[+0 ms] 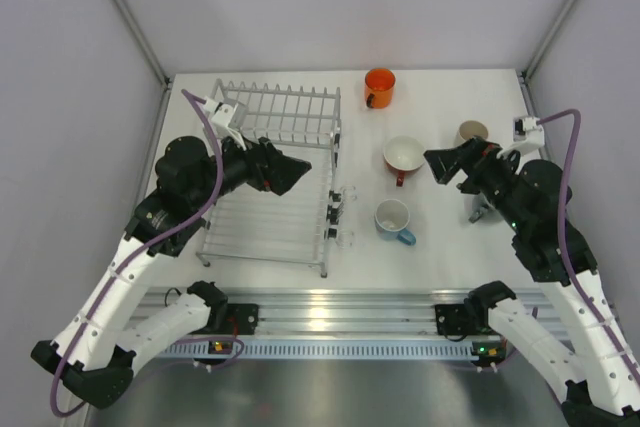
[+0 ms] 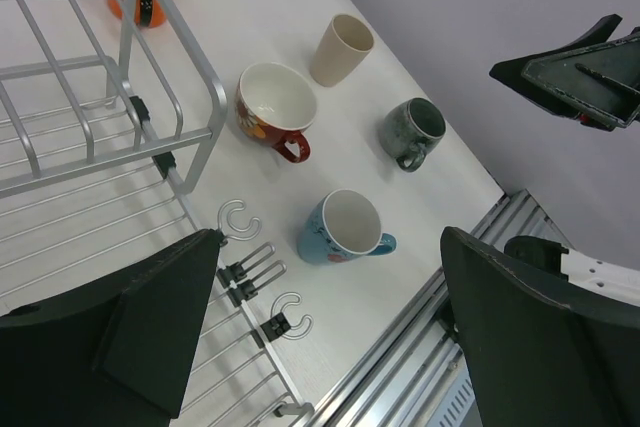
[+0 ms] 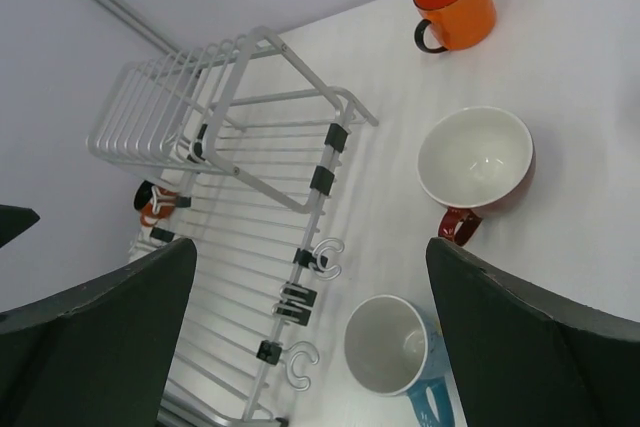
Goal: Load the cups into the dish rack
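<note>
The wire dish rack (image 1: 262, 209) stands at the left with no cups in it. On the table to its right are an orange mug (image 1: 379, 87), a red mug with a white inside (image 1: 403, 156), a light blue mug (image 1: 392, 219) and a beige cup (image 1: 471, 133). A dark grey mug (image 2: 412, 132) shows in the left wrist view. My left gripper (image 1: 297, 169) is open and empty above the rack. My right gripper (image 1: 437, 164) is open and empty, just right of the red mug. The right wrist view shows the blue mug (image 3: 390, 347) between its fingers.
Wire hooks (image 1: 340, 217) stick out from the rack's right side, towards the blue mug. A small red-orange thing (image 3: 152, 205) shows behind the rack; I cannot tell what it is. Grey walls close in the table on three sides. An aluminium rail (image 1: 330, 312) runs along the near edge.
</note>
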### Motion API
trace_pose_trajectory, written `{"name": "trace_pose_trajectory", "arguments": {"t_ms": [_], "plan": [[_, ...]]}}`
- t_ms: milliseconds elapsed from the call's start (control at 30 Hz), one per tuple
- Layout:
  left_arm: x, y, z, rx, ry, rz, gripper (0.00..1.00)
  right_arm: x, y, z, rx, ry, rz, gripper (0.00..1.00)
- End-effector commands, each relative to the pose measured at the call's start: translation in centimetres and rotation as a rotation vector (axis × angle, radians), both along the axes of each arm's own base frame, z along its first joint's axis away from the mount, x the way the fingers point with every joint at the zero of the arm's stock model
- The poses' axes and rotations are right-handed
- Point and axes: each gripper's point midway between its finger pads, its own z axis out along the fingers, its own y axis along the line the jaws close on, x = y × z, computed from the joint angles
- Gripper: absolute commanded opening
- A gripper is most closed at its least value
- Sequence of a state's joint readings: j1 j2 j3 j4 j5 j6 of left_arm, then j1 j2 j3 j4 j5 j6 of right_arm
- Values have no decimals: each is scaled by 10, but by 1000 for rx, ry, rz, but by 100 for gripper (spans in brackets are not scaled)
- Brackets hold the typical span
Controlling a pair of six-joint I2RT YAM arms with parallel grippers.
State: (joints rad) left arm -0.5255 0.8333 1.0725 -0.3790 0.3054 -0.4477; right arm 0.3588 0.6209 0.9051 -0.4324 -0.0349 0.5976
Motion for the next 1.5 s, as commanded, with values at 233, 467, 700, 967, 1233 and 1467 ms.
{"name": "trace_pose_trajectory", "arguments": {"t_ms": [233,467,700,967,1233,1467], "plan": [[-1,3,6,-39,0,28,98,6,-18,-1,-2,17,-108,99],[5,5,3,-54,37,62,98,13,-40,-23,-42,116,-250,99],[5,0,-6,-35,54,40,98,11,-109,-54,-130,277,-666,95],[3,2,-7,-28,40,38,98,8,-135,-98,-261,462,-846,75],[1,4,-14,-24,46,40,98,10,-161,-132,-366,655,-1019,59],[0,9,-15,-25,39,61,98,9,-195,-150,-340,723,-1122,53]]}}
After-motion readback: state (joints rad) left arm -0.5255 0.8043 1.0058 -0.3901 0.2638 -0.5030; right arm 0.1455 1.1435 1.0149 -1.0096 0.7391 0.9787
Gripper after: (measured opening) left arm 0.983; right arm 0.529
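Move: Some 19 cm to the right of the right hand, about 5 cm farther out and roughly 27 cm below it, sits the green cup. The beige cup stands about 16 cm beyond that one and 5 cm to its left; the white-and-red cup is about 17 cm ahead of the hand and 3 cm left, and the blue cup level with it, 5 cm left. From the left hand, the green cup lies about 45 cm right, 6 cm ahead and 30 cm below. Swinging out to the right and down together, about 17 cm and 16 cm, the empty right hand leaves the blue cup's side and comes to just above the green cup. The wrist turns some 60 degrees clockwise and tips the fingers steeply down, while they draw in from wide open to about half. The left hand, open and empty over the rack, sinks a couple of centimetres. ##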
